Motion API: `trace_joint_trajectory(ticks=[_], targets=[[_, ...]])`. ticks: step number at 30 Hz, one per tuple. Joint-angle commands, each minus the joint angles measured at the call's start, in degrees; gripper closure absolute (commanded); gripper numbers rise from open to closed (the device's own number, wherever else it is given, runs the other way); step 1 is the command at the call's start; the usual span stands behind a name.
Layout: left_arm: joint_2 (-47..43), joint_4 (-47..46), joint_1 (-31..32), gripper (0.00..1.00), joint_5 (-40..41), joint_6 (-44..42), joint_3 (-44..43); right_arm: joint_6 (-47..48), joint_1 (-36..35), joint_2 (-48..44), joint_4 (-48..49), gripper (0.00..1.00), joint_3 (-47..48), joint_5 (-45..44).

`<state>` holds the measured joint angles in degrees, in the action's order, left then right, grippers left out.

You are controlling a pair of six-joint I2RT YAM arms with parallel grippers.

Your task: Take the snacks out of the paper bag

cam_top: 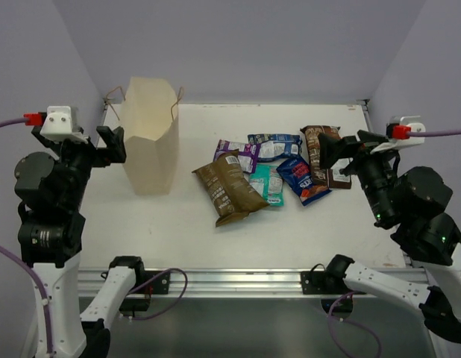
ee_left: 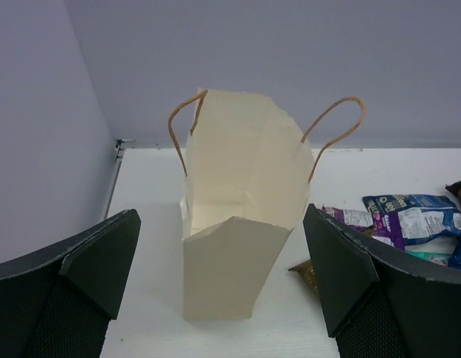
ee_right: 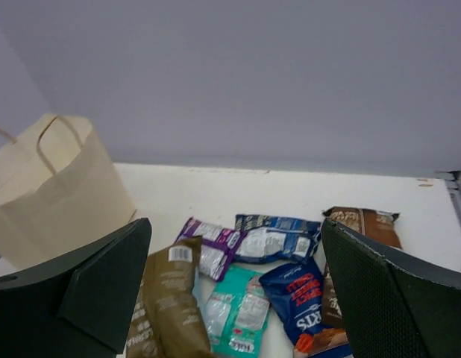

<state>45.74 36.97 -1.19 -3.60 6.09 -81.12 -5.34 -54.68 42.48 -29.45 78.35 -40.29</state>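
The tan paper bag [cam_top: 150, 138] stands upright at the table's left, mouth open. In the left wrist view the paper bag [ee_left: 230, 253] shows no packet inside. Several snacks lie in a cluster on the table to its right: a brown packet [cam_top: 229, 192], a purple-and-white one [cam_top: 238, 154], a light blue one [cam_top: 275, 145], a teal one [cam_top: 269, 183], a dark blue one [cam_top: 301, 179] and a dark brown one [cam_top: 320, 142]. My left gripper [cam_top: 114, 146] hangs open just left of the bag. The right gripper [cam_top: 333, 158] is open above the dark brown packet [ee_right: 365, 222], holding nothing.
A metal rail [cam_top: 238, 280] runs along the table's near edge between the arm bases. Grey walls close in at the back and on both sides. The bag's thin handles [ee_left: 331, 134] stick up above its rim.
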Motion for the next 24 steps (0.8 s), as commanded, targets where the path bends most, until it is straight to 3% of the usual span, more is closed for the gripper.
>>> trace_joint_trajectory(ticks=[1, 8, 13, 24], targets=[[-2.49, 0.20, 2.77, 0.00, 5.87, -3.36, 0.62, 1.74, 8.60, 2.95, 3.88, 0.01, 3.65, 5.63], [-6.79, 1.44, 4.00, 0.00, 8.16, -3.80, 0.26, -0.63, 29.07, 4.63, 3.88, 0.01, 4.36, 17.42], [-8.03, 2.14, 5.23, 0.00, 10.62, -4.41, 0.44, -3.97, 39.27, 0.70, 3.79, 0.01, 1.47, 18.05], [-9.00, 3.28, 6.73, 0.00, 13.44, -3.72, -2.20, -3.36, 39.91, -15.31, 1.50, 0.01, -3.98, 19.37]])
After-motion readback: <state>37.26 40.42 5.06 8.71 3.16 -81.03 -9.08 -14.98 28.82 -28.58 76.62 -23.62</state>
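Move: The emptied paper bag stands nearly straight ahead of my left hand, its middle some 14 cm farther out and 28 cm lower; the big brown bag lies about 11 cm ahead and 28 to the right. From my right hand, the blue-red packet is roughly 18 cm ahead and 2 right, the brown chip bag 28 ahead and 11 right, the teal packet 15 ahead and 11 left, all some 45 cm below. I clear both empty, wide-open hands off the finished spread. My right hand swings about 12 cm to my right, first reaching some 5 cm forward, then pulling back about 10 and rising a little, turning clockwise some 20 degrees and tipping up. My left hand draws back about 5 cm from the paper bag, tipping up slightly. Neither touches anything. ##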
